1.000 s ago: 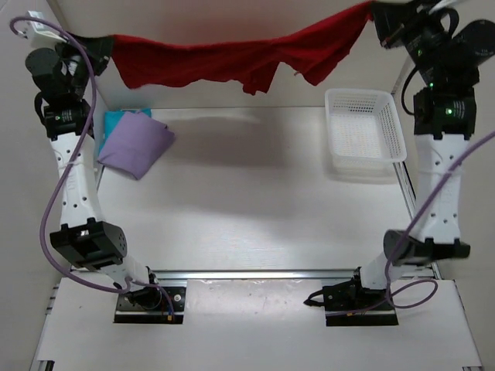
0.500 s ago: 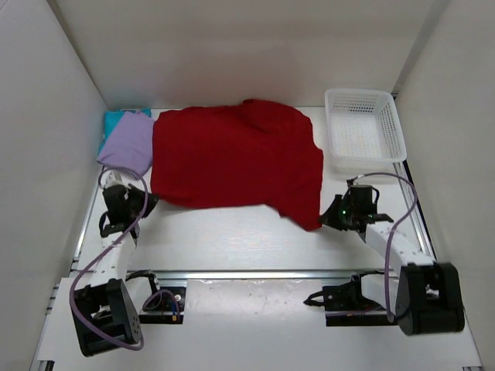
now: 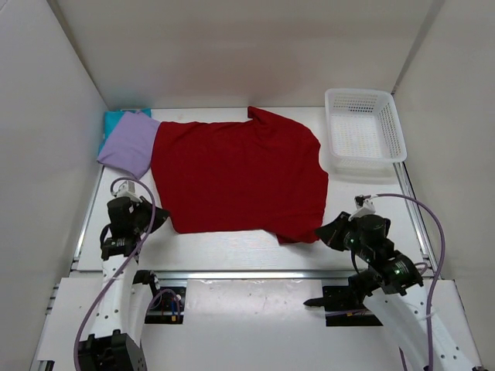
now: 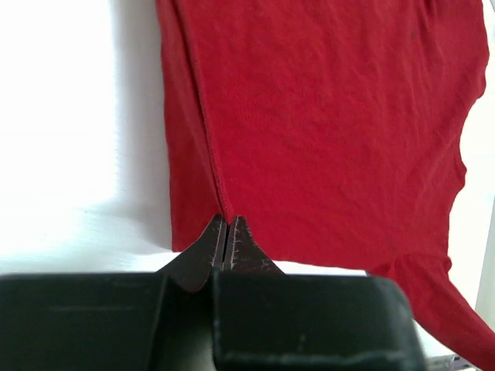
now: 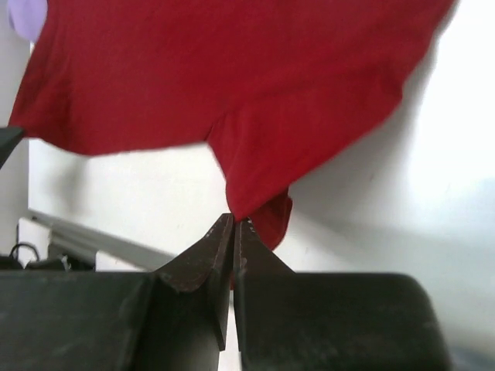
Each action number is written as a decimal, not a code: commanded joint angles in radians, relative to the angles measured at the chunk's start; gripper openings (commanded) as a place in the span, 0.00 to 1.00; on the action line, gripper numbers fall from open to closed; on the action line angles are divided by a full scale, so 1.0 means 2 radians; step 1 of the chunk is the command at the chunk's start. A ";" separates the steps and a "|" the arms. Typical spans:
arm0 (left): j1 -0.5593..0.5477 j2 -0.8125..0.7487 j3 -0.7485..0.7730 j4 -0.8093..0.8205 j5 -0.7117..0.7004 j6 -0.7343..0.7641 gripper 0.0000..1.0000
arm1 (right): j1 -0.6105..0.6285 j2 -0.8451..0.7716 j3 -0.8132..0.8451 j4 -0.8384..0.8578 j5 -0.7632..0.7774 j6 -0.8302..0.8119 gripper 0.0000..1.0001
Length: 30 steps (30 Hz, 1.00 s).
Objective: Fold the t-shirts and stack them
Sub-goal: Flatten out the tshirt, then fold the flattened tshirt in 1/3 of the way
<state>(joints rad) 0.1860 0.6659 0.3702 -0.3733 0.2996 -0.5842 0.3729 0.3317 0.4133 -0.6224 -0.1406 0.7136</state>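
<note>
The red t-shirt [image 3: 240, 174] lies spread flat across the middle of the table, its left edge overlapping the folded lavender t-shirt [image 3: 128, 147]. That one rests on the teal t-shirt [image 3: 114, 121] at the back left. My left gripper [image 3: 162, 217] is low at the red shirt's near left corner, shut on a ridge of its cloth [image 4: 325, 131], as the left gripper [image 4: 225, 220] shows up close. My right gripper [image 3: 321, 232] pinches the near right corner. In its wrist view the red cloth [image 5: 232, 69] runs down into the shut right gripper [image 5: 233, 219].
A white lattice basket [image 3: 362, 93] stands at the back right, just beyond the red shirt's right edge. White walls close in the table on three sides. A metal rail [image 3: 271, 272] runs along the near edge between the arm bases.
A second ago both arms held the red shirt stretched high at the back. They have swung down and toward the near edge, laying it flat on the table.
</note>
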 commanded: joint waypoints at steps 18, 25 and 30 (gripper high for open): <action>0.077 0.190 0.020 0.228 0.050 -0.160 0.00 | -0.153 0.418 0.173 0.205 -0.031 -0.088 0.00; 0.069 0.293 0.068 0.269 0.023 -0.184 0.00 | -0.149 0.587 0.322 0.221 -0.024 -0.091 0.00; 0.069 0.348 0.107 0.281 0.012 -0.189 0.00 | -0.148 0.662 0.404 0.211 -0.026 -0.091 0.00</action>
<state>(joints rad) 0.3298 1.3350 0.5156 0.1421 0.3561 -0.9482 0.0727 1.6173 1.1454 -0.2352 -0.1947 0.5449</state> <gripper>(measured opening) 0.025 0.009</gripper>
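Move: The red t-shirt is already pinched at its near edge by both shut hands; its middle lies about 13 cm ahead and 25 cm right of the left hand, 5 cm below. From the right hand it is some 20 cm ahead, 28 cm to the left and 8 cm down. The folded purple shirt sits about 25 cm ahead and 12 cm left of the left hand; the white basket is roughly 36 cm ahead and 16 cm right of the right hand. The red t-shirt's near edge is drawn forward over its own body by both hands, fingers staying shut on the cloth. The right hand dips some 4 cm while swinging right, then rises again as it sweeps about 26 cm forward towards the basket. The left goes only about 10 cm forward and 5 cm left, sinking slightly, rolling and turning counter-clockwise by nearly 20 degrees. ##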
